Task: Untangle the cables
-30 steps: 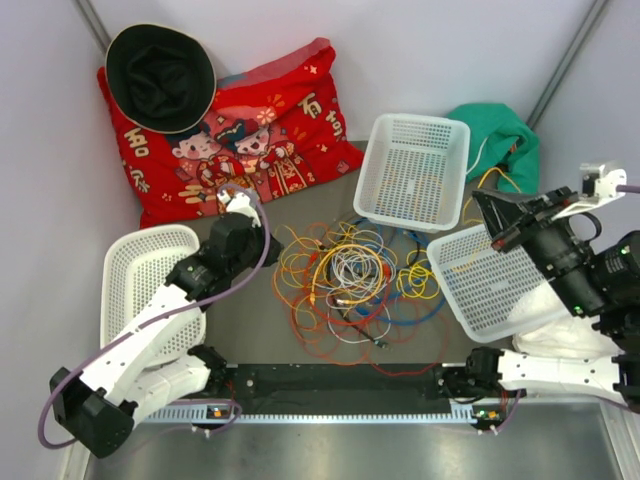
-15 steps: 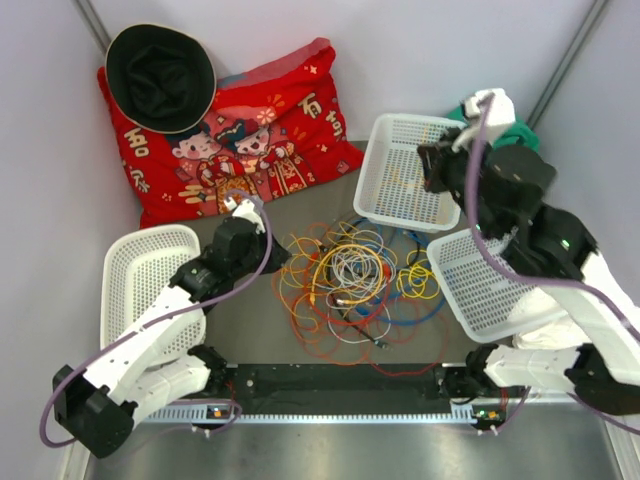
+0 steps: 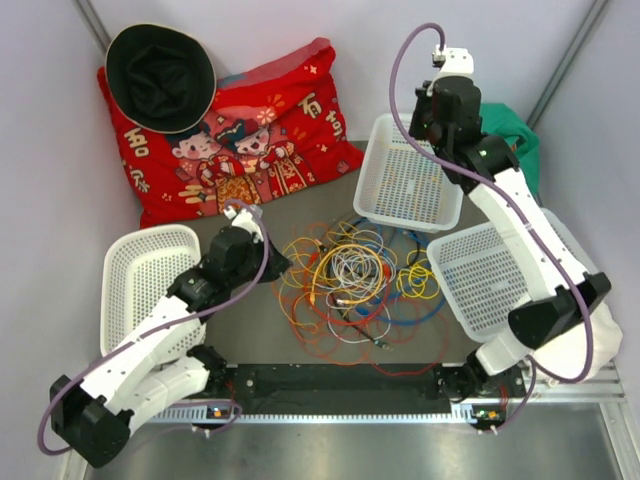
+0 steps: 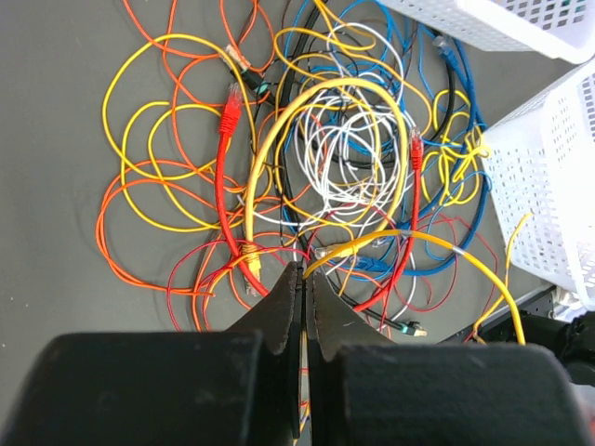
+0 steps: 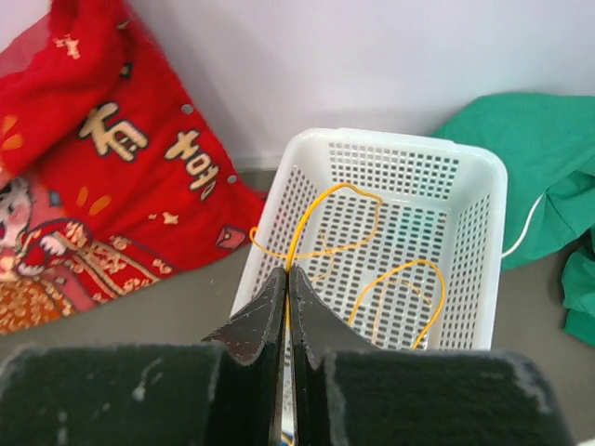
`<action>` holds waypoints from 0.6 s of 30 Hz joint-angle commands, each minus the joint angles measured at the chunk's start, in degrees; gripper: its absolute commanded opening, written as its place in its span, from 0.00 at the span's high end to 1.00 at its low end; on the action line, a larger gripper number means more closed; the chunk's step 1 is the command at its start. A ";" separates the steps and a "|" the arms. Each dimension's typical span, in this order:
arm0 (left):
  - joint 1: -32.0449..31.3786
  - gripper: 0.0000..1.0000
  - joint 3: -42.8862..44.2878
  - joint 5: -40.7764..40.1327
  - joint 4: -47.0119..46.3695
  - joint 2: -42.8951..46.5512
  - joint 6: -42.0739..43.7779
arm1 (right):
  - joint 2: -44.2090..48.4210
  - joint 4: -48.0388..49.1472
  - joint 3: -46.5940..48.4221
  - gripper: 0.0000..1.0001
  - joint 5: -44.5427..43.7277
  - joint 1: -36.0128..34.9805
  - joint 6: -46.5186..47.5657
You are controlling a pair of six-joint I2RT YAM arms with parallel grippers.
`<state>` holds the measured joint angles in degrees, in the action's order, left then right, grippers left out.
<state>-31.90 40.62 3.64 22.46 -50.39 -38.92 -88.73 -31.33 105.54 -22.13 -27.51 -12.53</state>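
Note:
The cables (image 3: 350, 275) lie in a tangle of yellow, orange, red, white, blue and black loops on the grey mat between the arms, and they fill the left wrist view (image 4: 344, 158). My left gripper (image 4: 305, 271) sits at the tangle's near-left edge. It is shut on a yellow cable (image 4: 409, 236) that arcs off to the right. My right gripper (image 5: 287, 272) hangs over the back white basket (image 5: 465, 242), shut on a thin yellow cable (image 5: 307, 228) that loops down into that basket.
The back basket (image 3: 400, 218) stands behind the tangle. A second white basket (image 3: 480, 280) leans at the right and a third (image 3: 140, 275) lies at the left. A red cushion (image 3: 260, 130), a black hat (image 3: 160, 75) and a green cloth (image 3: 515, 140) line the back.
The right arm has swung from the far right, down and back, to above the back basket. The left gripper has edged slightly closer to the tangle.

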 commanded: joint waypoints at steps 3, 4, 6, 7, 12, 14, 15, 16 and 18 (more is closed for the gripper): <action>0.08 1.00 0.07 0.58 -3.56 1.87 0.68 | -6.28 2.16 3.27 0.73 2.79 3.78 -3.37; 0.08 1.00 0.77 0.75 -3.56 1.96 0.77 | -6.11 2.41 2.49 0.61 3.32 3.69 -4.16; 0.17 1.00 1.74 1.19 -3.91 2.05 1.21 | -2.43 6.53 -3.19 0.33 4.46 3.34 -5.13; 0.17 1.00 2.79 1.28 -4.70 2.05 1.21 | -0.85 8.55 -5.58 0.26 4.46 2.55 -4.96; 0.17 1.00 8.41 0.67 -6.02 -1.54 1.39 | 8.02 8.83 -10.61 0.07 6.64 -0.87 -4.43; 0.08 1.00 12.10 0.93 -6.28 -3.91 1.30 | 11.19 9.09 -13.59 0.08 9.29 -4.29 -3.46; 0.17 1.00 14.64 1.11 -6.55 -4.71 1.21 | 15.21 10.49 -18.04 0.08 9.99 -5.70 -3.37; 0.17 1.00 15.88 1.28 -6.81 -5.41 1.12 | 17.25 11.02 -20.61 0.08 10.96 -6.59 -4.33; 0.08 1.00 19.73 1.46 -7.69 -7.70 0.95 | 24.00 14.26 -29.39 0.10 15.26 -7.65 -6.44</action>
<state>-31.90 52.88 4.14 19.62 -55.51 -38.44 -76.97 -23.42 85.97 -14.22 -32.14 -16.60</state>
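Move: Hanging from the right fingers, a yellow cable dangles above the middle white basket, whose centre lies some 4 cm ahead, 4 cm to the right and 36 cm below. From that hand the cable tangle lies roughly 18 cm back and 8 cm left, the green cloth about 9 cm farther out and 22 cm right. From the left hand, shut on another yellow strand, the tangle is about 2 cm ahead, 16 cm right, 16 cm below. Dipping about 7 cm with a short push forward, the right hand opens its fingers wide on the way and lets go of the yellow cable over the basket, then swings back and left some 10 cm towards the tangle, rising a little and turning counter-clockwise. The left hand keeps its strand pinched and, late on, lifts about 8 cm up and slightly forward, away from the tangle. ##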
